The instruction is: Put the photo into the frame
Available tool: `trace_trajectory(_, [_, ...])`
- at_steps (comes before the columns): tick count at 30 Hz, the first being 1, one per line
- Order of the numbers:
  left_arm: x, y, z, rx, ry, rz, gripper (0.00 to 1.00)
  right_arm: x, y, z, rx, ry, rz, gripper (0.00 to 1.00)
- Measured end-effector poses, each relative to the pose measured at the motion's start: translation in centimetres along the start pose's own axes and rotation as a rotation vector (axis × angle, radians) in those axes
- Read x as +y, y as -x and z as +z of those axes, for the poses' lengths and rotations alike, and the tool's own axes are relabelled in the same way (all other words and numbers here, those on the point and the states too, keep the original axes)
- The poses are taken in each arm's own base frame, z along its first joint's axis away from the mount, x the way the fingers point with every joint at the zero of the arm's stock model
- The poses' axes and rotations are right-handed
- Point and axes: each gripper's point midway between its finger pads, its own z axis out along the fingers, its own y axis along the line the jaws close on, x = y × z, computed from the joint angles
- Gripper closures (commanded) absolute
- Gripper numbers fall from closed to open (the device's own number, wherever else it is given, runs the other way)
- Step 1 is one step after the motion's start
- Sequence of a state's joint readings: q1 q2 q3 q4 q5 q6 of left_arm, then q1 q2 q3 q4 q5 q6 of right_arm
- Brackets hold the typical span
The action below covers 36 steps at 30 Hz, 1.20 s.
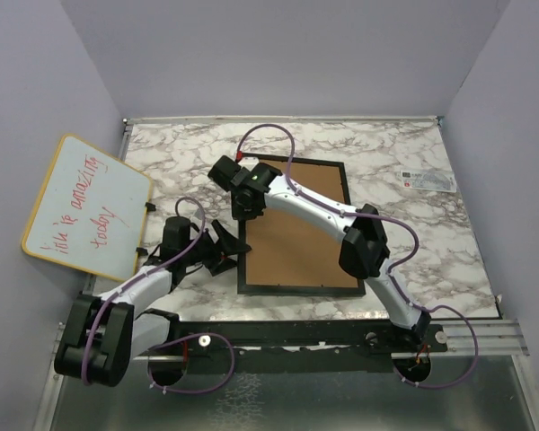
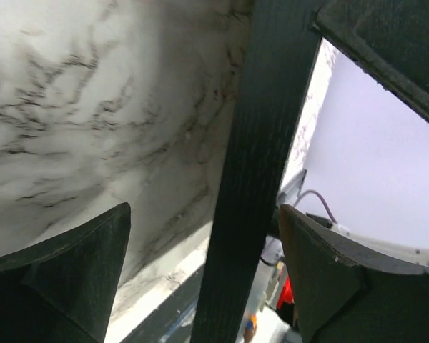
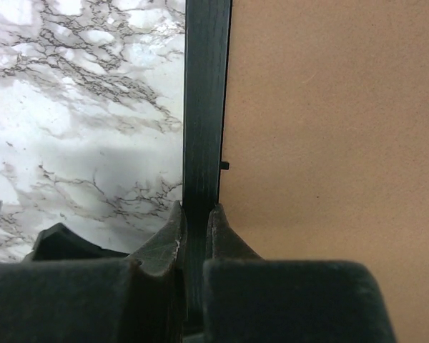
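Observation:
The black frame [image 1: 296, 289] is held back-up with its left side raised off the marble table, its brown backing board [image 1: 296, 247] filling it. My right gripper [image 1: 245, 214] is shut on the frame's left rail [image 3: 206, 107], one finger on each side of it [image 3: 197, 211]. My left gripper [image 1: 229, 256] stands open lower down on the same rail; in the left wrist view the rail [image 2: 250, 179] runs between its spread fingers [image 2: 79, 271] without touching them [image 2: 204, 209]. The photo is out of view.
A yellow-rimmed whiteboard [image 1: 88, 205] with red writing leans at the table's left edge. A small printed card [image 1: 427, 180] lies at the back right. The marble tabletop [image 1: 180, 153] is walled on three sides.

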<state>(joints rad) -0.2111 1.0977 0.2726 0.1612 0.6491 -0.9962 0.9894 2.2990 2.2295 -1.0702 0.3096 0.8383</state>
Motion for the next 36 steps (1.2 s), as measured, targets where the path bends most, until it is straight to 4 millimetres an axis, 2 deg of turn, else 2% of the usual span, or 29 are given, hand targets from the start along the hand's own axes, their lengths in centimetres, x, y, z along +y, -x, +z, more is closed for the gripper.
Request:
trace_trajectory(3, [-0.8, -0.4, 0.4, 0.039, -0.035, 0.007, 0.38, 0.2, -0.1, -0.1, 0.007, 0.013, 0.003, 1.00])
trace_trajectory(8, [-3.1, 0.2, 0.5, 0.059, -0.105, 0.050, 0.47, 0.4, -0.3, 0.0, 0.015, 0.023, 0.006, 1.00])
trace_trajectory(11, [-3.5, 0.3, 0.3, 0.062, -0.117, 0.055, 0.57, 0.3, 0.2, -0.5, 0.007, 0.033, 0.018, 0.99])
trace_trajectory(14, [-3.7, 0.2, 0.2, 0.066, -0.121, 0.061, 0.73, 1.1, 1.6, -1.9, -0.028, 0.086, 0.050, 0.99])
trace_trajectory(16, [-4.1, 0.2, 0.2, 0.074, -0.131, 0.064, 0.82, 1.2, 2.6, -3.1, -0.054, 0.112, 0.069, 0.93])
trace_trajectory(20, [-5.6, 0.8, 0.0, 0.075, -0.163, 0.087, 0.93, 1.4, 4.3, -5.2, -0.095, 0.156, 0.096, 0.73])
trace_trajectory(23, [-7.0, 1.7, -0.1, 0.064, -0.177, 0.100, 1.00, 0.8, 5.4, -6.2, -0.118, 0.169, 0.115, 0.61])
trace_trajectory(27, [-9.7, 3.5, -0.7, 0.039, -0.188, 0.148, 1.00, -0.7, 6.7, -7.4, -0.147, 0.166, 0.141, 0.56])
trace_trajectory(31, [-12.8, 6.5, -1.7, 0.002, -0.147, 0.251, 1.00, -2.3, 8.8, -9.3, -0.196, 0.170, 0.165, 0.55])
trace_trajectory(34, [-14.7, 9.0, -2.3, -0.027, -0.085, 0.348, 1.00, -3.9, 10.6, -11.1, -0.241, 0.176, 0.191, 0.46])
trace_trajectory(36, [-15.9, 10.7, -2.7, -0.048, -0.042, 0.417, 1.00, -4.8, 11.7, -12.4, -0.272, 0.182, 0.212, 0.36])
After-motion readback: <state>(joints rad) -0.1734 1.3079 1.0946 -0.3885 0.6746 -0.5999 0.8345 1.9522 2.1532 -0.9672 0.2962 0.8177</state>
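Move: The frame's left rail already runs between the left hand's open fingers, about 2 cm right of the hand and 1 cm ahead. The frame's near-left corner is some 10 cm back and level sideways; the brown back panel's middle is about 15 cm right and 6 ahead, roughly 2 cm lower. The right hand holds the same rail farther out; the left hand's gripping spot is about 9 cm straight back from it, 2 cm lower. The left fingers close on the frame's left rail as the hand eases 2 cm right, then keep it pinched, lifting about 16 cm and carrying it 10 cm forward, the fingers tipping up some 20 degrees. The right hand, still gripping, first waits and then rises with it about 5 cm; it opens, lets go of the rail and goes on up, right and forward over the back panel. ##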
